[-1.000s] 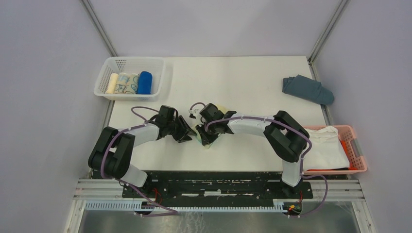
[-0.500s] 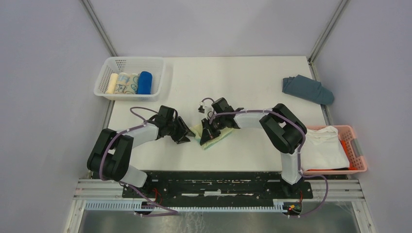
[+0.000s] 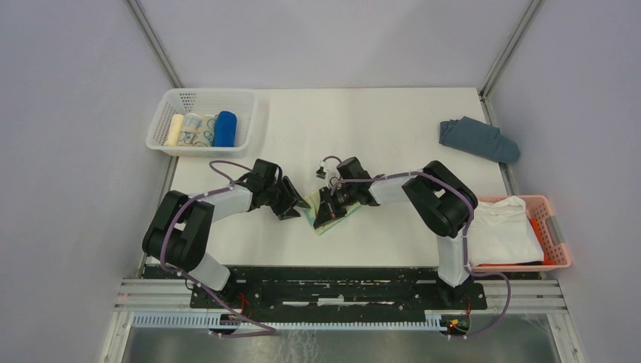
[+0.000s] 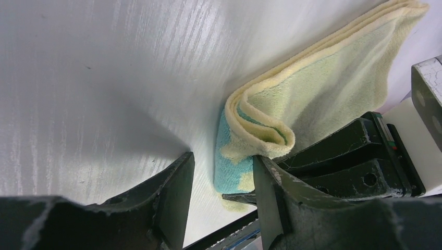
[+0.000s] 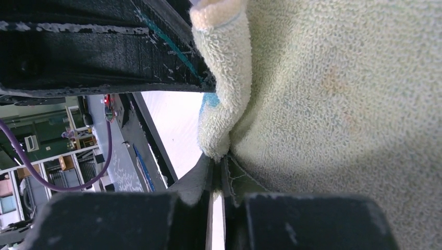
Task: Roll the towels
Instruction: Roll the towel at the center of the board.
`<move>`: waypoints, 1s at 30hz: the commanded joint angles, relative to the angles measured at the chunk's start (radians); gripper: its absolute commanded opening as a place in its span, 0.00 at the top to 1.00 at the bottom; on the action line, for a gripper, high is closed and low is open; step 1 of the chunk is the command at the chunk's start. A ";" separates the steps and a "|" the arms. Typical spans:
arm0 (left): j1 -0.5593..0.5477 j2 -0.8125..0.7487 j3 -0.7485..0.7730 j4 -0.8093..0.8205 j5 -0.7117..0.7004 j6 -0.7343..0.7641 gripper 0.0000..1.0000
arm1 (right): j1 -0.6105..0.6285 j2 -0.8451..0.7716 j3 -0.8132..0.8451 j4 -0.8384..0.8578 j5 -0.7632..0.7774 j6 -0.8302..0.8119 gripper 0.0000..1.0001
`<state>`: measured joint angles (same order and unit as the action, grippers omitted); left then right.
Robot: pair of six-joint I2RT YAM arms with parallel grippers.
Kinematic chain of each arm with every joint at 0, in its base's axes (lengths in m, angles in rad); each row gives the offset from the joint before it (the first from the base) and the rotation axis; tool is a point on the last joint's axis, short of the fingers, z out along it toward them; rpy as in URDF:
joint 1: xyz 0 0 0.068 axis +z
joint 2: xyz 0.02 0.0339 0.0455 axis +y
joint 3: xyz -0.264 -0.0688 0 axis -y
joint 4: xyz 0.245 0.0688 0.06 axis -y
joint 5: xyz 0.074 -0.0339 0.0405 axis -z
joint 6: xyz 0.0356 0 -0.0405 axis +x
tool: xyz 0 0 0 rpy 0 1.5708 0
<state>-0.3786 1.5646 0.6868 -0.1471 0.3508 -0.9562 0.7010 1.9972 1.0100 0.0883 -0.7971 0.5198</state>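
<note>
A pale yellow towel with teal patches (image 3: 326, 224) lies folded on the table between both arms. In the left wrist view the towel (image 4: 323, 83) shows a looped fold at its near end. My left gripper (image 4: 223, 179) is open, the towel's teal end sitting in the gap and the right finger (image 4: 268, 192) touching the fold. My right gripper (image 5: 218, 165) is shut on a pinch of the towel (image 5: 339, 104) at its edge. From above, the left gripper (image 3: 300, 203) and right gripper (image 3: 327, 209) stand close together over the towel. A royal blue towel (image 3: 224, 128) lies rolled in the white basket.
The white basket (image 3: 166, 113) at the back left holds several rolled towels. A slate grey-blue cloth (image 3: 478, 138) lies at the back right. A pink basket (image 3: 555, 234) with a white cloth (image 3: 503, 231) stands at the right edge.
The right wrist has tilted back to the right, uncovering more of the towel. The left gripper has moved a little right, up to the towel's end, and opened slightly.
</note>
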 commanded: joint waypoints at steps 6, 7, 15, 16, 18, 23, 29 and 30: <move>-0.008 0.097 -0.009 -0.020 -0.114 -0.011 0.46 | -0.007 -0.045 -0.014 -0.050 0.087 -0.026 0.74; -0.009 0.101 -0.014 -0.014 -0.120 -0.018 0.46 | -0.004 -0.067 -0.014 -0.071 0.109 -0.040 0.70; -0.009 0.152 -0.037 0.006 -0.143 -0.045 0.48 | 0.092 -0.241 -0.020 -0.247 0.406 -0.187 0.51; -0.009 0.159 -0.039 0.011 -0.140 -0.048 0.48 | 0.111 -0.255 -0.021 -0.262 0.463 -0.203 0.51; -0.009 0.171 -0.042 0.020 -0.133 -0.055 0.48 | 0.147 -0.287 -0.028 -0.279 0.548 -0.224 0.51; -0.009 0.180 -0.043 0.028 -0.124 -0.064 0.49 | 0.211 -0.344 -0.053 -0.299 0.747 -0.265 0.51; -0.010 0.170 -0.045 0.026 -0.124 -0.069 0.50 | 0.242 -0.358 -0.060 -0.297 0.827 -0.306 0.50; -0.011 0.168 -0.046 0.027 -0.123 -0.070 0.50 | 0.248 -0.357 -0.055 -0.297 0.825 -0.311 0.50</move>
<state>-0.3840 1.6665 0.7040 0.0250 0.3916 -1.0431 0.9310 1.6726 0.9501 -0.2150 -0.0658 0.2573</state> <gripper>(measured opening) 0.502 0.496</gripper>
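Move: My left fingers already straddle the far end of the towel's rolled part; its middle lies about 2 cm back and 3 cm right of that hand, roughly level in height. My right fingers are almost shut on the nearer part of the same roll, whose middle is some 2 cm ahead, neither left nor right. The unrolled part lies about 8 cm ahead and 9 cm right of my right hand, 1 cm lower. I let go of the roll with my right hand, opening to about half, then lift it 2 cm and draw it some 4 cm to the right while its fingers swing some 40 degrees to point more steeply down. My left hand keeps straddling the roll's far end, still against it, and moves about 3 cm forward and right, towards the unrolled part. ##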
